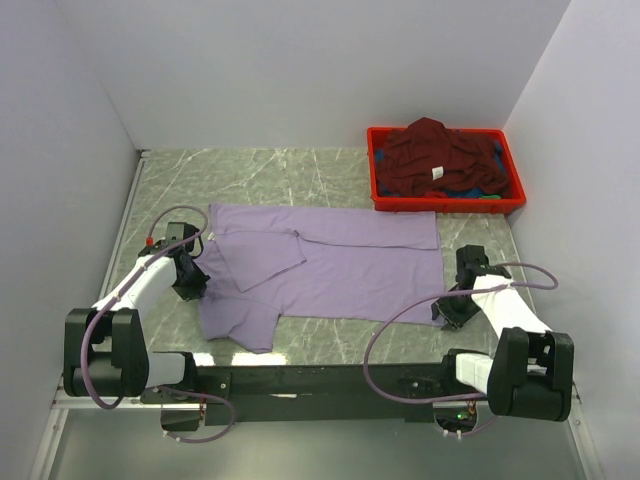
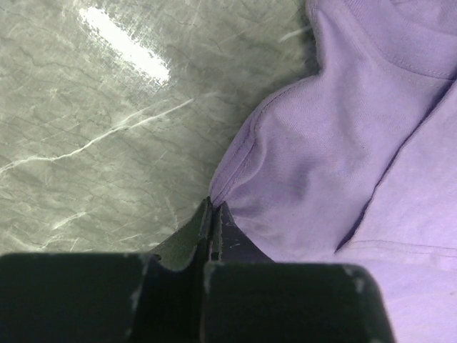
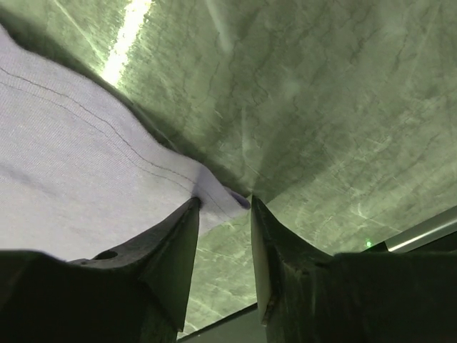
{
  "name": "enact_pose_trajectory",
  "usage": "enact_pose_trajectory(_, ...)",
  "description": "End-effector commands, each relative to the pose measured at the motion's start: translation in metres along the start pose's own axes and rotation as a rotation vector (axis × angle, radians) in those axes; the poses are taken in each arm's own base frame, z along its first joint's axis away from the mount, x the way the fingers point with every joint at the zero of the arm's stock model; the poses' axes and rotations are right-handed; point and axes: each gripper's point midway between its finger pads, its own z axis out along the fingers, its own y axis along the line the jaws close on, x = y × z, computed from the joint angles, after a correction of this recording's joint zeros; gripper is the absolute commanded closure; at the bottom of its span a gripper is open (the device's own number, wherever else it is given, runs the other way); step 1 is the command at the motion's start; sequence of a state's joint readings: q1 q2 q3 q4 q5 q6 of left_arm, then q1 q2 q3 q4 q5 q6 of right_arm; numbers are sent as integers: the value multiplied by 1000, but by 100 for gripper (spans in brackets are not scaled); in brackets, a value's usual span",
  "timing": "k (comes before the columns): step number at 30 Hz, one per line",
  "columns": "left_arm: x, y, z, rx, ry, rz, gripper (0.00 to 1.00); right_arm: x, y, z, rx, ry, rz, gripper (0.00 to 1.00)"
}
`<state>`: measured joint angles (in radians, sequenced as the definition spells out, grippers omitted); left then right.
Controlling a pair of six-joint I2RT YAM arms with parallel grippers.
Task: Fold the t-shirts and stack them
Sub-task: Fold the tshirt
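Note:
A lavender t-shirt (image 1: pixel 340 270) lies spread flat on the marble table, one sleeve folded onto its body. My left gripper (image 1: pixel 195 280) sits at its left edge; in the left wrist view the jaws (image 2: pixel 214 206) are shut on the shoulder of the shirt (image 2: pixel 343 143). At the near right corner is my right gripper (image 1: pixel 447 305). In the right wrist view it (image 3: pixel 223 202) stands open, the corner of the shirt (image 3: pixel 71 179) lying between its fingertips. A maroon t-shirt (image 1: pixel 425 155) with a small white label is heaped in the crate.
The red plastic crate (image 1: pixel 450 206) stands at the back right, with bits of blue cloth (image 1: pixel 465 187) and green cloth (image 1: pixel 490 196) under the maroon shirt. White walls close in the table (image 1: pixel 260 175) on the left, back and right. A metal rail runs along the near edge.

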<state>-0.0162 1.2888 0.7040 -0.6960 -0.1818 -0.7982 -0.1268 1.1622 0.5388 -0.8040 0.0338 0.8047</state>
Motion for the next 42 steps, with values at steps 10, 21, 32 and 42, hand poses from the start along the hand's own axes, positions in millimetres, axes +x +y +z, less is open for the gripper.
enact_pose_trajectory(10, -9, -2, -11, 1, -21, -6, 100, -8, -1, -5, 6, -37, 49, 100)
enact_pose_trajectory(21, -24, -10, -38, 21, -40, 25, 100, -20, 22, -41, -88, -56, 28, 100)
enact_pose_trajectory(32, -70, -39, -51, 36, -108, 61, 100, -71, 57, -66, -159, -205, -51, 100)
enact_pose_trajectory(42, -109, -82, -31, 49, -99, 106, 100, -110, 89, -62, -161, -267, -73, 100)
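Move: The near-right corner of the tshirt already sits between the right hand's open fingertips, right at table height. The far-right corner is some 27 cm ahead and 2 cm right of that hand, and the red crate about 38 cm ahead, 6 cm right. The left hand holds the near edge at the shoulder, 2 cm up. The far-left corner lies about 21 cm straight ahead of it, the folded sleeve 8 cm ahead and 13 right, and the loose sleeve 9 cm back and 10 right. The right fingers shut on the shirt's near hem corner and pinch it, while the left hand keeps its grip on the shoulder edge. After that both hands lift together and carry the near edge forward towards the far edge, rising some 6 to 7 cm and reaching about 10 cm out, the right wrist swinging its fingertips forward a little over 10 degrees. ##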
